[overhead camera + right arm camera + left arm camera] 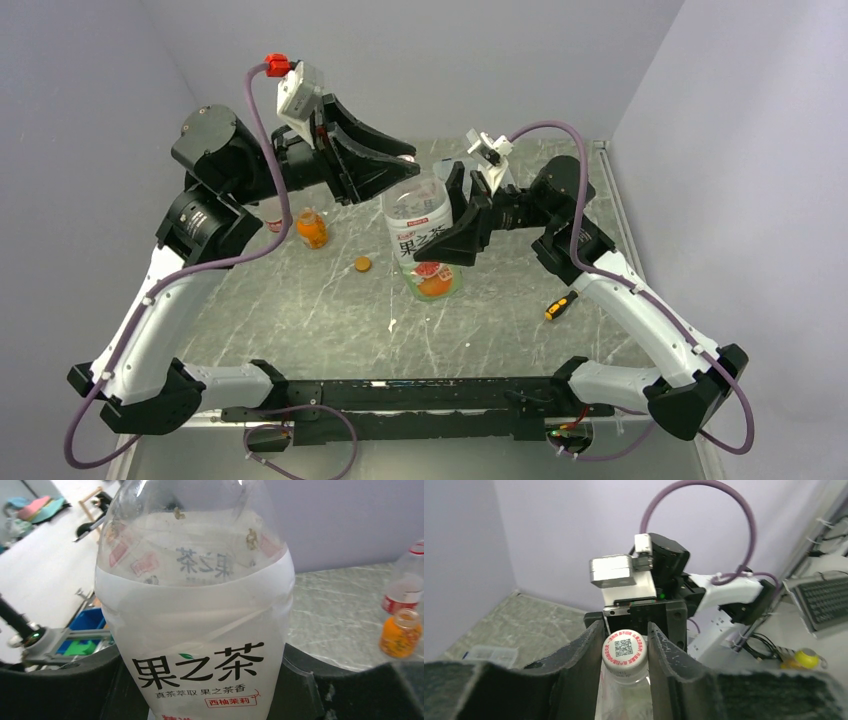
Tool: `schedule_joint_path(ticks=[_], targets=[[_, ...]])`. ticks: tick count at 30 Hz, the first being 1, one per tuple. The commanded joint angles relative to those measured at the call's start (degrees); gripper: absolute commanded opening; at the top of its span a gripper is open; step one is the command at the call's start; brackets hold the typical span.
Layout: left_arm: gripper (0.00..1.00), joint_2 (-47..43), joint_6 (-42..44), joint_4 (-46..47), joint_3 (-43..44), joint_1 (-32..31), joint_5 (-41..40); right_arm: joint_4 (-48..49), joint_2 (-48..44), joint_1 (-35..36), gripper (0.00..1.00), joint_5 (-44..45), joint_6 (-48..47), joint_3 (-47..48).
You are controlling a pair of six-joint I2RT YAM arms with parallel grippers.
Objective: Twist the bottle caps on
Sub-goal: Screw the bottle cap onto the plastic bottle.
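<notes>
A white-labelled bottle [422,240] with orange-green contents is held upright in the air above mid-table. My right gripper [458,238] is shut on its body, one finger on each side of the label [200,645]. My left gripper [404,166] reaches over the bottle from the left and is opening around the whitish cap [624,650], which sits on the bottle's neck with a finger [586,655] at each side. A squat bottle of orange liquid [312,230] stands uncapped to the left. An orange cap [362,264] lies loose on the table. A red-labelled bottle [407,585] stands behind the squat one [400,635].
A small yellow-and-black screwdriver [560,305] lies on the table at the right, near the right arm. A flat clear compartment box [491,655] sits at the back middle. Grey walls close in the marbled table [300,310] on three sides.
</notes>
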Motion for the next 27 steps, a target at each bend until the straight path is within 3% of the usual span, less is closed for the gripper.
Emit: schedule_joint_path(ticks=[1, 7, 11, 15, 18, 23, 27], targets=[[0.44, 0.23, -4.07, 1.0, -2.72, 4.18, 15.8, 15.8, -3.39, -0.35, 0.19, -6.6, 5.94, 2.4], [0.78, 0.01, -8.09, 6.99, -4.59, 7.96, 21.12, 16.11, -4.23, -0.34, 0.19, -7.95, 6.2, 2.99], [0.94, -0.31, -7.4, 6.5, -3.55, 8.88, 22.11, -0.6, -4.72, -0.34, 0.19, -0.75, -4.75, 5.68], [0.99, -1.06, -4.1, 2.31, -1.75, 8.99, 19.9, -13.1, -4.98, -0.34, 0.21, 14.97, -12.16, 7.31], [0.99, -1.39, -2.12, -1.47, -0.59, 8.99, 10.92, -18.16, -4.28, -0.21, 0.21, 26.39, -14.25, 7.79], [0.98, -0.01, -1.27, -7.51, 2.13, 8.9, -8.82, -19.74, -2.94, 1.33, 0.21, 41.39, -15.03, 6.13], [0.97, 1.24, -1.71, -7.96, 2.94, 8.7, -15.29, -19.79, -0.94, 3.3, 0.2, 47.92, -15.82, 5.78]])
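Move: The white cap already sits on the plastic bottle's neck, gripped between the left fingertips; the bottle's middle is about 13 cm below that hand, 3 cm back and 1 cm right. Far below on the table, roughly 55 cm down, the yellow cap lies some 14 cm ahead and 14 cm left, the orange jar about 20 cm ahead and 28 cm left. From the right hand, clasping the bottle, the cap is 12 cm up, 3 cm ahead and 3 cm left. Opening wide, the left fingers let go of the cap as the hand eases back about 1 cm, then swings forward some 6 cm and drifts left, clear of the neck. The right hand keeps its grip on the bottle, rising 3 cm and drawing slightly back before carrying it roughly 11 cm forward and sinking again, while turning clockwise about 40 degrees. ##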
